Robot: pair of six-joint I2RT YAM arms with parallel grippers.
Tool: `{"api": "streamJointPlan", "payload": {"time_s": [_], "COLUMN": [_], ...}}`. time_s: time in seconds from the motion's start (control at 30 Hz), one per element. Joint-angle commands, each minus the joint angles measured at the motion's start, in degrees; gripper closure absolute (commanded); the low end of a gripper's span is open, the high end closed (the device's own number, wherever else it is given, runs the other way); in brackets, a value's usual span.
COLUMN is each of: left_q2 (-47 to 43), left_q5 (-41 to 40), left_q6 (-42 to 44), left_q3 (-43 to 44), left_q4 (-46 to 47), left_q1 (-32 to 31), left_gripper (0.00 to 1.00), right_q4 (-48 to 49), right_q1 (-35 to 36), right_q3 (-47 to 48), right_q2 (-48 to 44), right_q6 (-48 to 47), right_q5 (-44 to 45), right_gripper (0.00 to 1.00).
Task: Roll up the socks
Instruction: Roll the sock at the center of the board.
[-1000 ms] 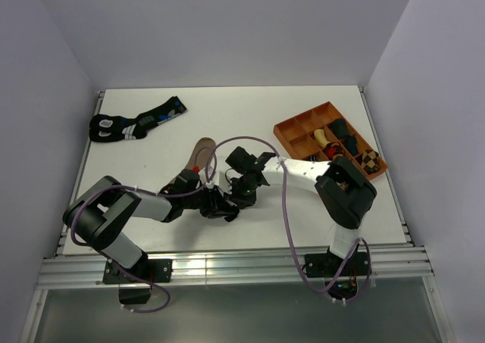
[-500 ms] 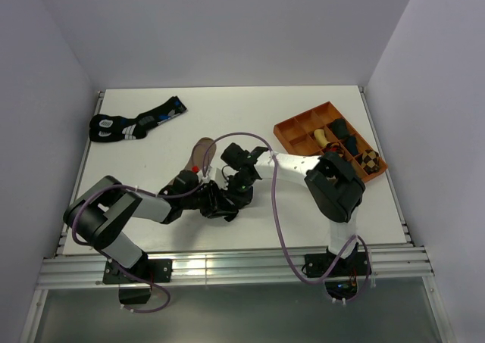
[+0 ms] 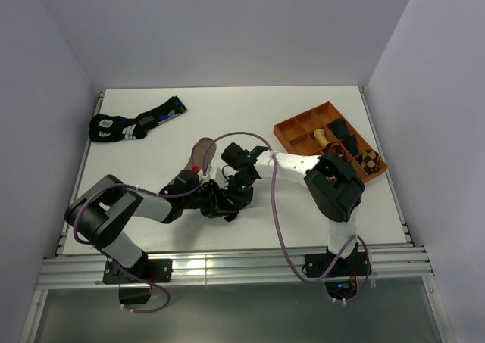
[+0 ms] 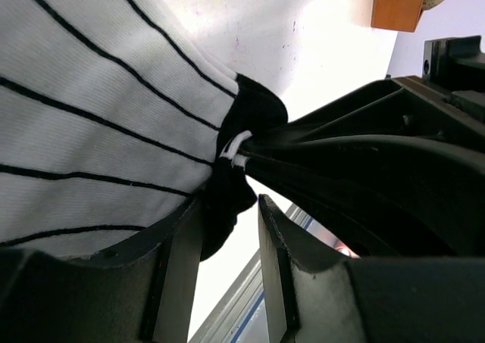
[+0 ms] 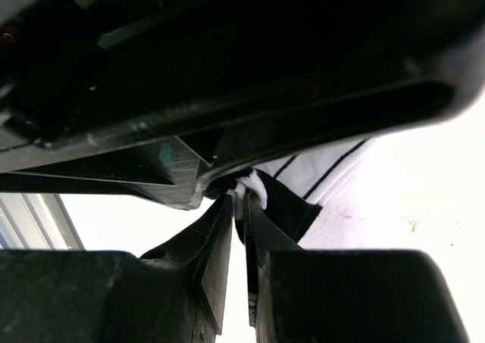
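The white sock with thin black stripes [image 4: 83,108] fills the upper left of the left wrist view. Its black end [image 4: 254,112] is bunched where the right gripper [image 5: 239,199] pinches it, shut on a fold of white and black cloth [image 5: 284,203]. My left gripper [image 4: 231,207] is open just below. Black cloth brushes its left finger [image 4: 182,260] and bare table shows between the jaws. From above, both grippers meet near the table's middle, left gripper [image 3: 226,207] and right gripper [image 3: 241,184], hiding that sock. The tan sock [image 3: 201,151] lies just behind them, partly covered.
A pair of black socks with blue and white marks [image 3: 132,123] lies at the back left. An orange divided tray [image 3: 292,131] holding rolled bundles stands at the back right; its corner [image 4: 398,2] shows in the left wrist view. The table's front rail runs close beneath the grippers.
My left gripper's jaws have spread apart, letting the sock's black end loose. The right gripper has shifted slightly left and stays pinched on the cloth.
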Motion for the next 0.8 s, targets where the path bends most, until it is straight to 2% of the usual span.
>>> {"api": "streamJointPlan", "payload": {"time_s": [0.0,0.47,0.63,0.7,0.77], "left_q2": [1.6,2.8,3.3,3.5,3.7], "left_q5": [-3.7,-5.3,-5.8,-5.7,-5.5], "left_q6": [2.8,3.3,3.5,3.5,3.1], "left_q3": [1.5,3.0,4.2,4.5,4.6], "left_q4": [-2.5,-5.5,-7.4,-8.5,-8.8], "left_q1": [-1.9,-2.9,-3.3,-3.3,-3.3], "left_gripper": [0.59,0.64,0.72,0.81,0.84], "right_q4": [1.3,0.3,0.4,0.4,0.4], "right_q1": [-0.5,-0.7,-0.9,-1.0,-1.0], "right_q3": [2.5,2.9,2.4,2.4,2.3], "right_q2": [-0.1,-2.2,-3.1,-3.2,-3.3], "right_q6": [4.4,5.0,4.8,4.7,4.7], "right_q5": [-0.7,-2.9,-3.2,-3.4,-3.4], "right_gripper": [0.82,0.82,0.82,0.82,0.82]}}
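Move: Just off the left fingertips, about 1 cm to their right, 1 cm lower and level fore and aft, is the striped sock's rolled black end, between the half-open fingers. The right hand already holds that end, its middle some 1 cm below its finger pads. The brown sock's middle lies roughly 8 cm ahead of the left hand and 13 cm to its left; the divided box is about 24 cm ahead and 34 cm right of the right hand. Closing on the rolled black end, the left fingers go from less than half open to nearly shut while that hand creeps about 1 cm forward, right and down, tipping only a few degrees. Meanwhile the right hand keeps its pinch on the same end and eases back and to the right, rising slightly, about 1 cm in all. ##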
